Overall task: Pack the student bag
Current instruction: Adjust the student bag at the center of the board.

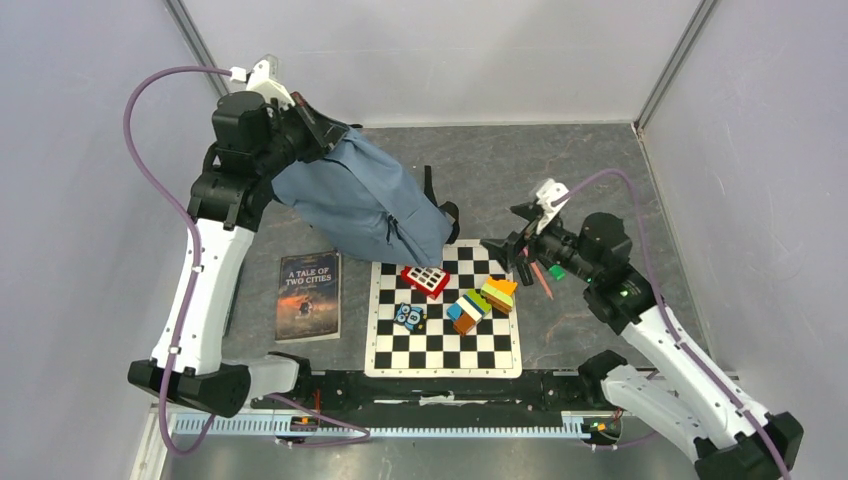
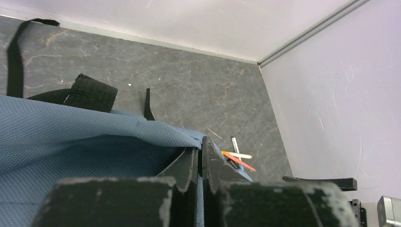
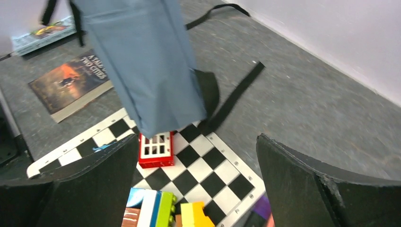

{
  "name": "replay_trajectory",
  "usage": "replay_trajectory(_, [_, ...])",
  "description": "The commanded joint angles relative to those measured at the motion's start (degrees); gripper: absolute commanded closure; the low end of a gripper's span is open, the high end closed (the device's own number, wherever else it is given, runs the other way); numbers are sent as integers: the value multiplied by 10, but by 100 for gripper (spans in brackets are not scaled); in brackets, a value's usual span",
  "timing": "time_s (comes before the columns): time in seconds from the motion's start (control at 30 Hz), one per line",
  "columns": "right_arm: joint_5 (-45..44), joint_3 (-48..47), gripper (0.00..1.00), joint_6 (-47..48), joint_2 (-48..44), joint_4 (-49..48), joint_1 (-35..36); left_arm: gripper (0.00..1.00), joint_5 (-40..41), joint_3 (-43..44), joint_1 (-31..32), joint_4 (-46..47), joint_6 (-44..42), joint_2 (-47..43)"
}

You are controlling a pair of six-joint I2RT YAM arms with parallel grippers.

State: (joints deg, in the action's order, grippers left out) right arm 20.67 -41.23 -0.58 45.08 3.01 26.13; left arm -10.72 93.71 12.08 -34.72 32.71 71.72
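Note:
The student bag (image 1: 365,205) is a dusty-blue fabric backpack with black straps. It hangs lifted from its upper left end, and its lower end rests at the chessboard's (image 1: 440,345) far edge. My left gripper (image 1: 318,128) is shut on the bag's fabric edge (image 2: 189,139), which is pinched between the fingers. My right gripper (image 1: 505,250) is open and holds nothing. It hovers over the chessboard's (image 3: 213,175) far right corner, facing the hanging bag (image 3: 142,61).
On the chessboard lie a red window piece (image 1: 425,280), stacked coloured bricks (image 1: 468,310), an orange-yellow brick (image 1: 498,293) and a small blue toy (image 1: 409,316). A book (image 1: 309,295) lies left of the board. Pens (image 1: 545,280) lie to its right. Walls enclose the table.

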Motion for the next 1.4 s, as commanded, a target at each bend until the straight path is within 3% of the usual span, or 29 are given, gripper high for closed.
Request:
replay_trajectory(0.0, [-35, -27, 2, 43, 28, -74, 76, 98, -18, 36, 14, 25, -36, 6])
replay_trajectory(0.27, [-168, -46, 2, 87, 113, -147, 196, 98, -44, 47, 26, 6, -46, 14])
replay_trajectory(0.6, [-122, -67, 2, 131, 231, -205, 199, 98, -62, 62, 26, -32, -69, 25])
replay_trajectory(0.97, [-45, -62, 2, 75, 283, -280, 207, 98, -83, 59, 28, -34, -67, 36])
replay_trajectory(1.17, [-72, -54, 2, 62, 307, -308, 225, 98, -87, 60, 30, -33, -61, 42])
replay_trajectory(1.37, [-195, -33, 1, 45, 326, -343, 237, 98, -92, 62, 30, -31, -55, 41])
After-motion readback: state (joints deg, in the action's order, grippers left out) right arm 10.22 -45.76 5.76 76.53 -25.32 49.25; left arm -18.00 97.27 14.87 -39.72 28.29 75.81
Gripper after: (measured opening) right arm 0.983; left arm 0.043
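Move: The left hand holds the student bag high by its top; the board's centre lies some 13 cm back, 25 cm right and 41 cm below it. From the open right hand, the student bag's hanging lower end is about 18 cm left, 5 cm ahead and 8 cm lower. On the board, roughly 26 cm below the right hand, the red block stands 18 cm left and 6 cm ahead, the coloured blocks 4 cm left and 1 cm back. The right hand sweeps about 16 cm to its left with its fingers kept wide open, sinking some 4 cm and turning a little counter-clockwise, so that its fingers come around the student bag's hanging lower part without closing. Meanwhile the left hand keeps its shut grip on the top, easing 3 to 4 cm right and slightly down towards the board's centre while turning about 10 degrees clockwise. ##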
